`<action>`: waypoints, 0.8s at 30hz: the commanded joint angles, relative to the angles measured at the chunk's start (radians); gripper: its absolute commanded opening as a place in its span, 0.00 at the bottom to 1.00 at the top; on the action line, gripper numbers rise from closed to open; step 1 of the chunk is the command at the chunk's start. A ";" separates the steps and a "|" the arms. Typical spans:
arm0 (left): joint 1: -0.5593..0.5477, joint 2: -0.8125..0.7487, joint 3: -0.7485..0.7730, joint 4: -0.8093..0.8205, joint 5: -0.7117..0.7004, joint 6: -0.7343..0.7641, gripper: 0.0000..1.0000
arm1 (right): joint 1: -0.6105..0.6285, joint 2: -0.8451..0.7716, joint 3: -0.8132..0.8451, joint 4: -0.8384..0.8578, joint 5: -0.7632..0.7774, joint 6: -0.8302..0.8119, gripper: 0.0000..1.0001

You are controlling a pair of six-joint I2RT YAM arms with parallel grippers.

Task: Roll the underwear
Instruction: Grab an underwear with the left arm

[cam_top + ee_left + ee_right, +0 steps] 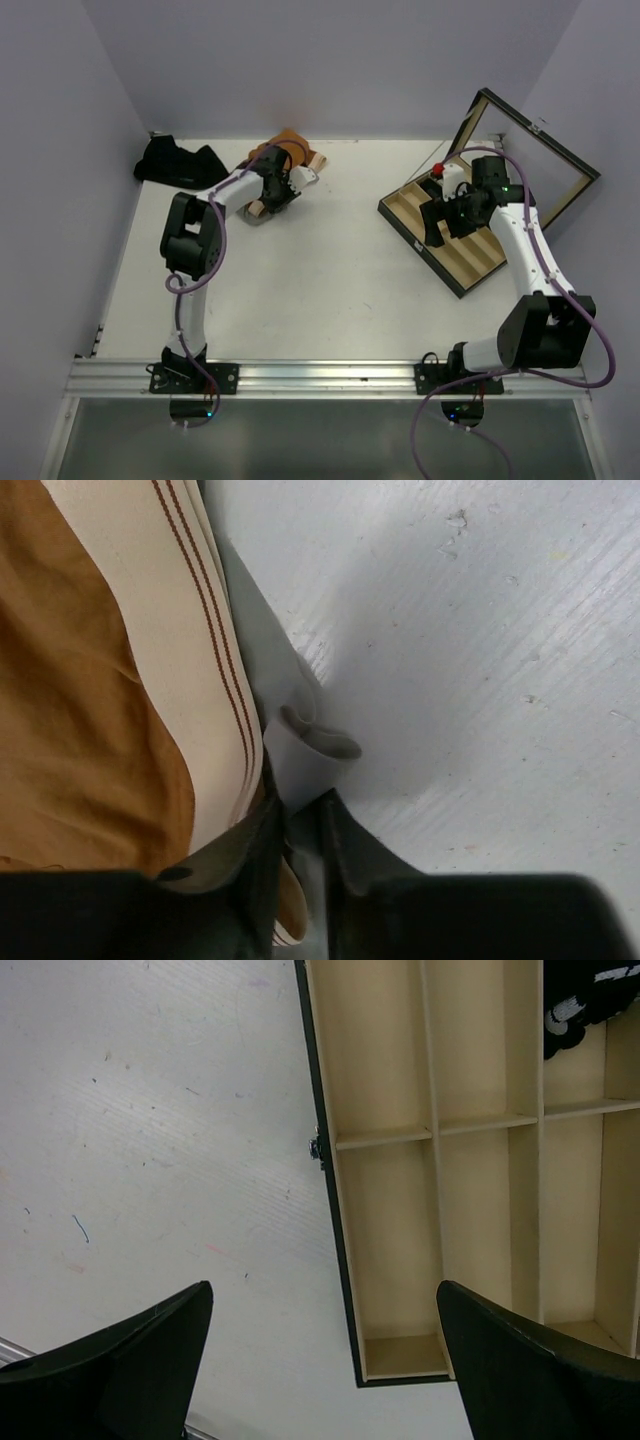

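Note:
The rust-orange underwear (pixel 70 710) with its cream waistband (pixel 190 650) lies at the back of the table (pixel 330 280), also seen from above (pixel 290 148). A light grey underwear (pixel 300 755) lies beside it, with a fold running between the fingers of my left gripper (pixel 300 805), which is closed narrowly on that grey cloth. In the top view the left gripper (pixel 278 190) is down on this pile. Dark underwear (pixel 180 162) sits at the far left. My right gripper (pixel 325 1295) hangs wide open and empty over the near edge of the wooden box (pixel 385 1260).
The wooden compartment box (pixel 470 255) lies at the right with its glass lid (pixel 535 150) propped open behind it. A dark item with a white mark (pixel 590 1000) sits in one far compartment. Walls close in the table at the back and both sides.

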 commanded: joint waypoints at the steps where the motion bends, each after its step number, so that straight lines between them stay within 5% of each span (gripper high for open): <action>1: -0.005 0.018 0.003 -0.013 -0.014 -0.004 0.20 | 0.004 -0.008 0.045 -0.020 0.013 -0.016 0.99; 3: -0.005 -0.023 0.000 -0.043 0.041 0.006 0.01 | 0.004 -0.010 0.051 -0.023 0.008 -0.017 0.99; 11: 0.014 -0.287 0.049 -0.005 0.092 -0.114 0.00 | 0.004 -0.030 0.049 -0.022 -0.026 -0.018 0.99; 20: 0.074 -0.347 0.221 -0.008 0.086 -0.195 0.00 | 0.004 -0.001 0.082 -0.039 -0.078 -0.015 0.99; 24: 0.079 -0.463 0.195 0.022 0.274 -0.212 0.00 | 0.004 -0.031 0.085 -0.028 -0.087 -0.017 0.99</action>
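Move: The grey underwear lies right at the left hand's nearly shut fingers, its front fold already between them and its middle about 2 cm ahead, 1 cm left and 1 cm below. The brown underwear partly covers it, its middle some 9 cm ahead of the hand, level sideways. The black cloth is roughly 12 cm ahead and 25 cm left. From the right hand the grey underwear lies about 17 cm ahead, 43 cm left and 14 cm lower. The left fingers pinch the grey fold shut, then lift it about 26 cm, tipping up some 35 degrees. ##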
